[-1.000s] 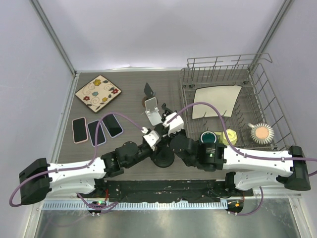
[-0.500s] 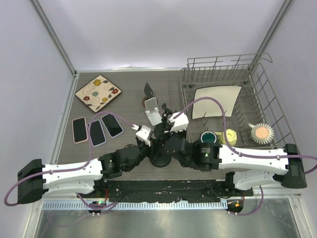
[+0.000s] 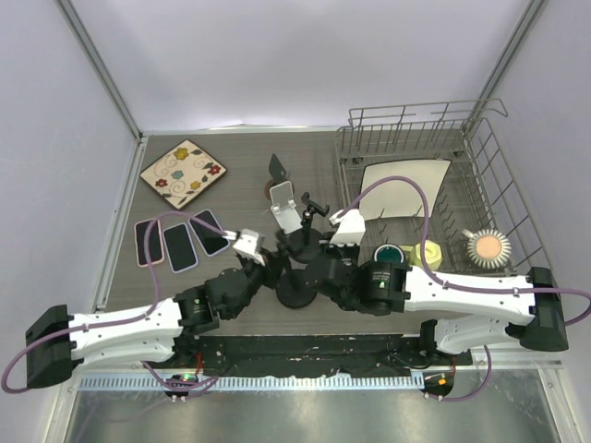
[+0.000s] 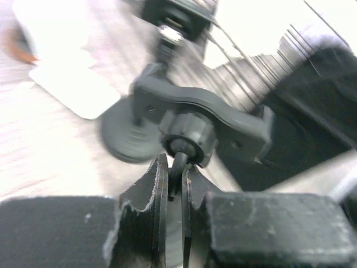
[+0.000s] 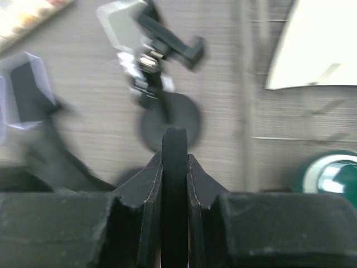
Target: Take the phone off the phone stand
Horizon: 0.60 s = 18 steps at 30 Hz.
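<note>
In the right wrist view my right gripper (image 5: 174, 146) is shut on a thin black phone (image 5: 174, 139) held edge-on between its fingers. In the left wrist view my left gripper (image 4: 175, 169) has its jaws nearly together on the thin stem of the black phone stand (image 4: 192, 109), just under the knob; the grey cradle above holds nothing. From above, both grippers meet mid-table over the stand's round base (image 3: 297, 293), the left gripper (image 3: 277, 251) beside the right gripper (image 3: 323, 244). The phone is hidden in that view.
A second black stand (image 5: 167, 111) and a white stand (image 3: 286, 208) lie just beyond the grippers. Three phones (image 3: 178, 245) lie at the left, with a patterned plate (image 3: 183, 173) behind them. The dish rack (image 3: 420, 198) and a green cup (image 3: 388, 254) are on the right.
The left wrist has drawn back to the left and its jaws have eased slightly. The right wrist has shifted to the right, still shut on the phone.
</note>
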Each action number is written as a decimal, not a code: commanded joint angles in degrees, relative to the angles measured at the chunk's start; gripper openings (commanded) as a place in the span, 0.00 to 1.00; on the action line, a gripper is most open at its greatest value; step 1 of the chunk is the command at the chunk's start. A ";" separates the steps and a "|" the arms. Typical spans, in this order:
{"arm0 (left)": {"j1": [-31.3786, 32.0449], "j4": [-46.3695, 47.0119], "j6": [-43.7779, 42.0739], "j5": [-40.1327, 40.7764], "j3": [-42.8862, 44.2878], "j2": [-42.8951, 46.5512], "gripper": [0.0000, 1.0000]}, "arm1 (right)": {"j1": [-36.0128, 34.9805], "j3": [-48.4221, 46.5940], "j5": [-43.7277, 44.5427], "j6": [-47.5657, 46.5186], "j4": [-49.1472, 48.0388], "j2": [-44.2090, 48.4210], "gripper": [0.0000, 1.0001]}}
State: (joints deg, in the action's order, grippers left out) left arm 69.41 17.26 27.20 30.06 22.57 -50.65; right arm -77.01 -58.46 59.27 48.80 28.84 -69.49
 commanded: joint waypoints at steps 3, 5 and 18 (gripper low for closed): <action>-4.72 -4.68 5.32 19.94 -2.62 4.24 0.00 | 2.04 0.80 8.41 -2.30 23.98 -1.43 0.01; -4.63 -5.21 5.06 20.03 -2.79 4.77 0.00 | 2.31 0.80 8.15 -2.56 23.90 -1.35 0.01; -4.72 6.64 -9.26 9.06 -1.39 0.04 0.02 | 2.22 6.77 -10.11 -28.56 -7.02 15.17 0.01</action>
State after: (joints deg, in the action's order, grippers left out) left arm 64.75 20.21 24.38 43.07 20.21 -48.03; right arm -74.96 -51.86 54.43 30.24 34.83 -59.40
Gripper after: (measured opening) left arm 0.118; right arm 0.214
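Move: My right hand still grips the phone, and my left still grips the stand's stem just under its head. From my left hand the phone is about 7 cm to the right, 3 cm farther out and 4 cm higher; from my right hand the stand's head is some 6 cm to the left. An empty black stand is about 8 cm ahead of my right hand and 3 cm to its left; the green mug lies some 15 cm right and 3 cm ahead of it. I pull my hands sharply apart as the phone breaks from the stand's head. My left, holding the stem, springs about 6 cm left and 4 cm forward, turning some 20 degrees counter-clockwise, then eases back slightly. My right, keeping the phone, jerks 6 cm right and 5 cm down with its left side dipping, then rises 3 cm. Neither hand opens. ##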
